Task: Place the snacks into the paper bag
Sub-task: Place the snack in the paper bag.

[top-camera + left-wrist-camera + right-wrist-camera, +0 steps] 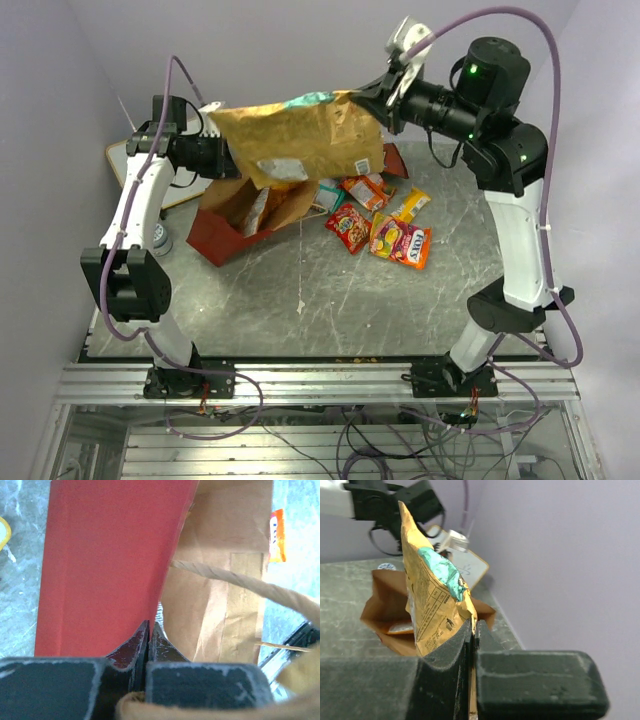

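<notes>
A large tan-gold snack packet [300, 135] hangs in the air above the table, and my right gripper [385, 95] is shut on its right end. In the right wrist view the packet [427, 595] rises from the closed gripper [472, 627]. Below it stands the paper bag [240, 215], red outside and brown inside, with its mouth open. My left gripper [228, 160] is shut on the bag's red wall [110, 555], pinched at the jaws [150, 630]. A pale packet [400, 627] lies inside the bag. Several small snacks [385, 220] lie on the table to the right of the bag.
A white writing board [130, 160] lies at the back left beside the left arm. A small round tin [160, 240] sits left of the bag. The bag's twine handle [240, 577] crosses the left wrist view. The back wall is close behind the right gripper.
</notes>
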Controlling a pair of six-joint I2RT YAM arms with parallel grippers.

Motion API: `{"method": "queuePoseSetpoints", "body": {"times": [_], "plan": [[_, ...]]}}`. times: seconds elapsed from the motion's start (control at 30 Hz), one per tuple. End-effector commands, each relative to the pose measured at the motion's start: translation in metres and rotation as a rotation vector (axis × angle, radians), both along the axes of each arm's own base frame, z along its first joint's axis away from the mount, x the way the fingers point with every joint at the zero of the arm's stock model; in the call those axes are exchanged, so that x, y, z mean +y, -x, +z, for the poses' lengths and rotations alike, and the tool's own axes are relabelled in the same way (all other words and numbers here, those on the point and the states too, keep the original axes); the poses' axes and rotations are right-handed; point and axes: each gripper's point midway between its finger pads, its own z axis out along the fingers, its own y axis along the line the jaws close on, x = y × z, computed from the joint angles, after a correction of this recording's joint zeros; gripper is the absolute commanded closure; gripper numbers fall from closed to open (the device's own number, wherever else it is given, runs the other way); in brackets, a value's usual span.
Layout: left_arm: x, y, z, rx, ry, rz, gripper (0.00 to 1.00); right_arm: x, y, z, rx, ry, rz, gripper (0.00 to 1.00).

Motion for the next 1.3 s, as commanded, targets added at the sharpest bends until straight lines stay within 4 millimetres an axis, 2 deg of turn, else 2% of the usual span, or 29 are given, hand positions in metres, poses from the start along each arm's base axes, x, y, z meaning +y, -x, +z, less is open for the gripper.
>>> {"method": "queuePoseSetpoints", "body": {"times": [0.0,0.07,0.13,0.33,0.4,0.5,0.63,0.8,0.9,1.1,1.27], "plan": [[-0.017,0.024,0.048,-0.070,0.088,-0.038,0.93,-0.047,-0.019,0.056,-0.081,-0.168,-0.146,1.00],[-0.024,0.029,0.056,-0.079,0.108,-0.046,0.93,-0.069,-0.026,0.065,-0.080,-0.204,-0.175,1.00],[-0.031,0.033,0.062,-0.081,0.133,-0.051,0.93,-0.080,-0.029,0.067,-0.082,-0.212,-0.186,1.00],[-0.041,0.048,0.080,-0.106,0.160,-0.063,0.93,-0.097,-0.035,0.068,-0.086,-0.218,-0.234,1.00],[-0.040,0.052,0.082,-0.121,0.162,-0.054,0.93,-0.106,-0.036,0.072,-0.092,-0.227,-0.256,1.00],[-0.040,0.057,0.076,-0.112,0.162,-0.050,0.93,-0.112,-0.030,0.079,-0.099,-0.245,-0.243,1.00],[-0.043,0.060,0.063,-0.071,0.158,-0.070,0.93,-0.104,-0.009,0.077,-0.092,-0.222,-0.131,1.00],[-0.053,0.067,0.055,-0.032,0.188,-0.122,0.93,-0.092,0.021,0.060,-0.097,-0.138,0.020,1.00],[-0.058,0.074,0.054,-0.015,0.200,-0.153,0.93,-0.089,0.032,0.050,-0.092,-0.107,0.075,1.00],[-0.067,0.087,0.042,0.029,0.222,-0.182,0.93,-0.078,0.036,0.042,-0.065,-0.101,0.178,1.00],[-0.072,0.094,0.033,0.067,0.239,-0.214,0.93,-0.070,0.026,0.029,-0.038,-0.089,0.241,1.00]]}}
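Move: The paper bag I keep pinched by its rim in my left hand has its middle about 8 cm nearer my base, 3 cm to the right and 13 cm below that hand. From my right hand, which already holds the gold packet high up, the bag lies some 20 cm left, 4 cm ahead and 42 cm down. On the table, from my right hand, the red snack is about 8 cm ahead, 4 cm right; the teal packet 15 cm ahead, 1 cm left; both about 54 cm down. I draw the bag back about 8 cm and some 6 cm to the right with my left hand, lifting it first, then letting most of that height go again. My right hand keeps the gold packet high, swinging it forward and about 11 cm right with a clockwise turn, then pulls it back some 9 cm, turning it some 25 degrees counter-clockwise so its free end points towards the bag's mouth. Both grips stay shut. ##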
